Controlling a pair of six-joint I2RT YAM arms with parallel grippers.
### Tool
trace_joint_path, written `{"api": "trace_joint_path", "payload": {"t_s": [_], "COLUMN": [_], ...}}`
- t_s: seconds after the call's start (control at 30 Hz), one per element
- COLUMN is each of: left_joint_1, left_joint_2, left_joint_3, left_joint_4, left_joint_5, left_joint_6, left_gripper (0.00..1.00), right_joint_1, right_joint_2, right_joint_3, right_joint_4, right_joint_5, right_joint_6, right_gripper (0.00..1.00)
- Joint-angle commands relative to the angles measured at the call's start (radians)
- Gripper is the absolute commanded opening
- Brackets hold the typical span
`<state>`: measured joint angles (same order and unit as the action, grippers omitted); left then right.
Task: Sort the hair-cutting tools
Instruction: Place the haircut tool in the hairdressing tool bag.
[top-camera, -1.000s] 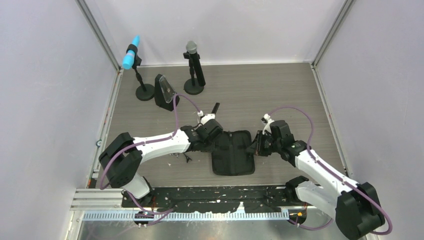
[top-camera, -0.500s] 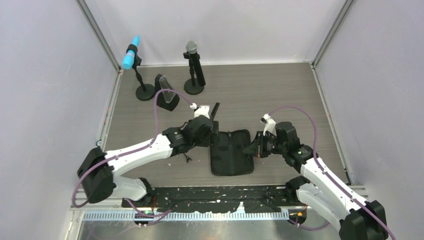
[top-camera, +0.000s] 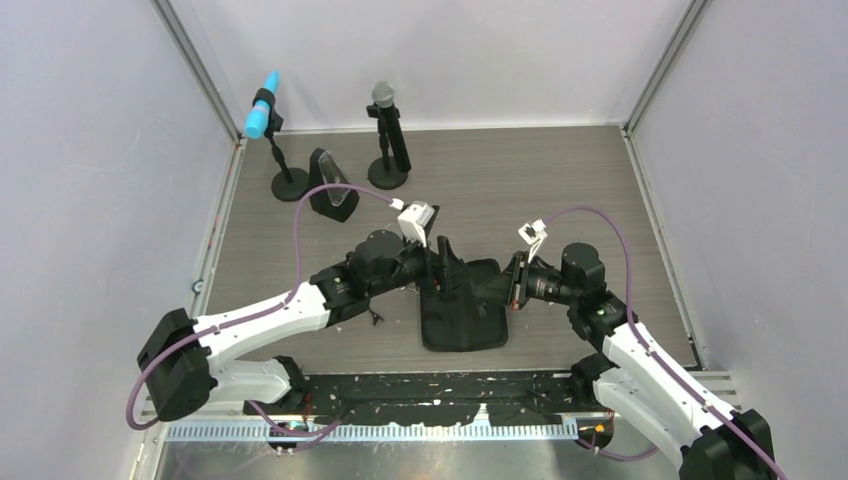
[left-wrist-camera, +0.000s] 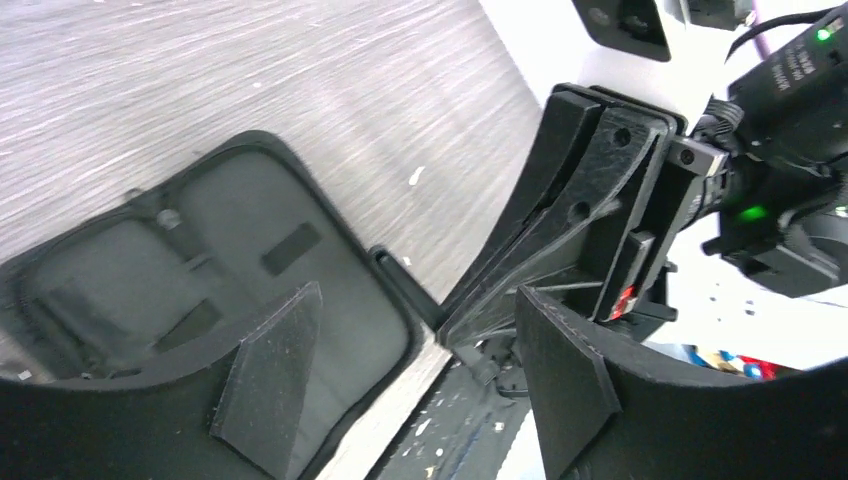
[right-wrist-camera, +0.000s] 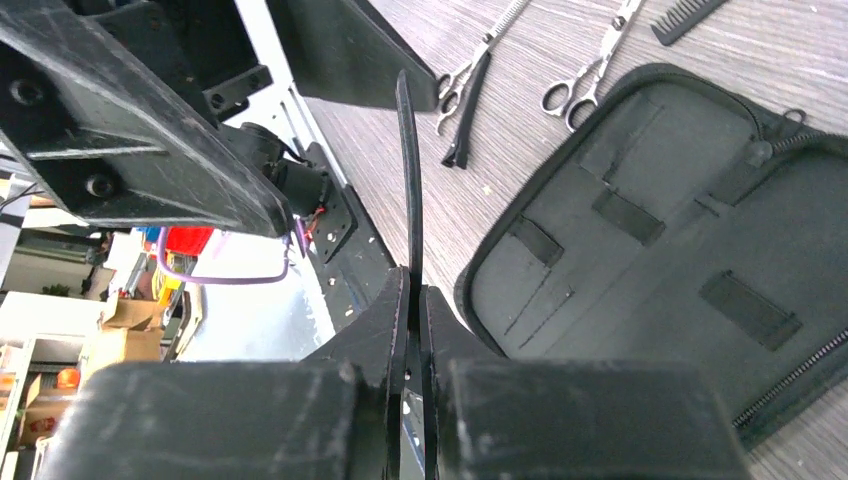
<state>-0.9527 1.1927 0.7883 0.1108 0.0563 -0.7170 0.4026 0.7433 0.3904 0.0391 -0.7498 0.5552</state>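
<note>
My right gripper (right-wrist-camera: 413, 290) is shut on a thin black hair clip (right-wrist-camera: 408, 170) that sticks straight out from its fingertips. The clip's far end reaches between the fingers (right-wrist-camera: 350, 50) of my left gripper (left-wrist-camera: 410, 390), which is open and not touching it. Both grippers (top-camera: 448, 272) (top-camera: 497, 292) meet above the open black pouch (top-camera: 465, 320). On the table past the pouch lie two silver scissors (right-wrist-camera: 470, 65) (right-wrist-camera: 592, 70), a second black hair clip (right-wrist-camera: 467, 115) and the end of the black comb (right-wrist-camera: 690, 15).
Two microphones on round black bases (top-camera: 290, 185) (top-camera: 387, 178) stand at the back left, with a dark triangular stand (top-camera: 330, 190) between them. The pouch's inner flap (left-wrist-camera: 200, 270) with elastic loops lies under my left gripper. Grey walls close in the table on three sides.
My left gripper has opened and moved right, from the pouch's left edge to above it. The right gripper has tilted up and pushed the hair clip toward the left fingers.
</note>
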Motion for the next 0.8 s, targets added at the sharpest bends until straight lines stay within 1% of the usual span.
{"api": "trace_joint_path", "payload": {"t_s": [0.0,0.1,0.17,0.23,0.37,0.53,0.63,0.77], "left_joint_1": [0.019,0.034,0.038,0.038,0.038,0.038,0.038,0.038], "left_joint_2": [0.062,0.113,0.144,0.165,0.168,0.177,0.202,0.24], "left_joint_3": [0.002,0.002,0.012,0.025,0.031,0.034,0.048,0.064], "left_joint_4": [0.224,0.284,0.269,0.228,0.167,0.173,0.189,0.191], "left_joint_5": [0.122,0.146,0.146,0.138,0.101,0.102,0.118,0.135], "left_joint_6": [-0.095,-0.183,-0.233,-0.265,-0.309,-0.345,-0.365,-0.378], "left_gripper": [0.71,0.65,0.61,0.59,0.59,0.59,0.56,0.49], "right_joint_1": [-0.001,0.003,0.006,0.011,0.027,0.045,0.068,0.103], "right_joint_2": [-0.026,-0.043,-0.055,-0.068,-0.097,-0.116,-0.12,-0.118], "right_joint_3": [-0.004,-0.011,-0.011,-0.006,0.017,0.041,0.05,0.062], "right_joint_4": [0.126,0.127,0.102,0.06,-0.038,-0.123,-0.143,-0.155], "right_joint_5": [-0.061,-0.057,-0.032,0.003,0.112,0.205,0.258,0.301], "right_joint_6": [0.039,0.036,0.021,-0.019,-0.085,-0.134,-0.153,-0.161], "right_gripper": [0.05,0.05,0.05,0.05,0.05,0.05,0.05,0.05]}}
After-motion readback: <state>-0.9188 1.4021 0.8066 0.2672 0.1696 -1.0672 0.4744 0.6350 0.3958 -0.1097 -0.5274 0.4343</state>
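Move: The left hand, open and empty, is heading for the hair clip that the right hand holds. The clip's middle lies about 4 cm to its right, 2 cm back and 3 cm below. The open tool bag is spread some 20 cm beneath it, about 3 cm ahead and 2 cm right; scissors lie roughly 14 cm ahead and 11 cm left. From the right hand the clip sticks out about 3 cm left, 1 cm ahead and slightly up, with the bag some 16 cm below, 6 cm ahead and 6 cm left. No grip on the clip yet: the left hand moves right, then down, about 4 cm and 3 cm, tipping downward some 20 degrees and partly closing its fingers around the clip's free end. The right hand keeps its pinch on the clip, rising slightly, then sinking about 3 cm while drifting right and turning some 10 degrees. ##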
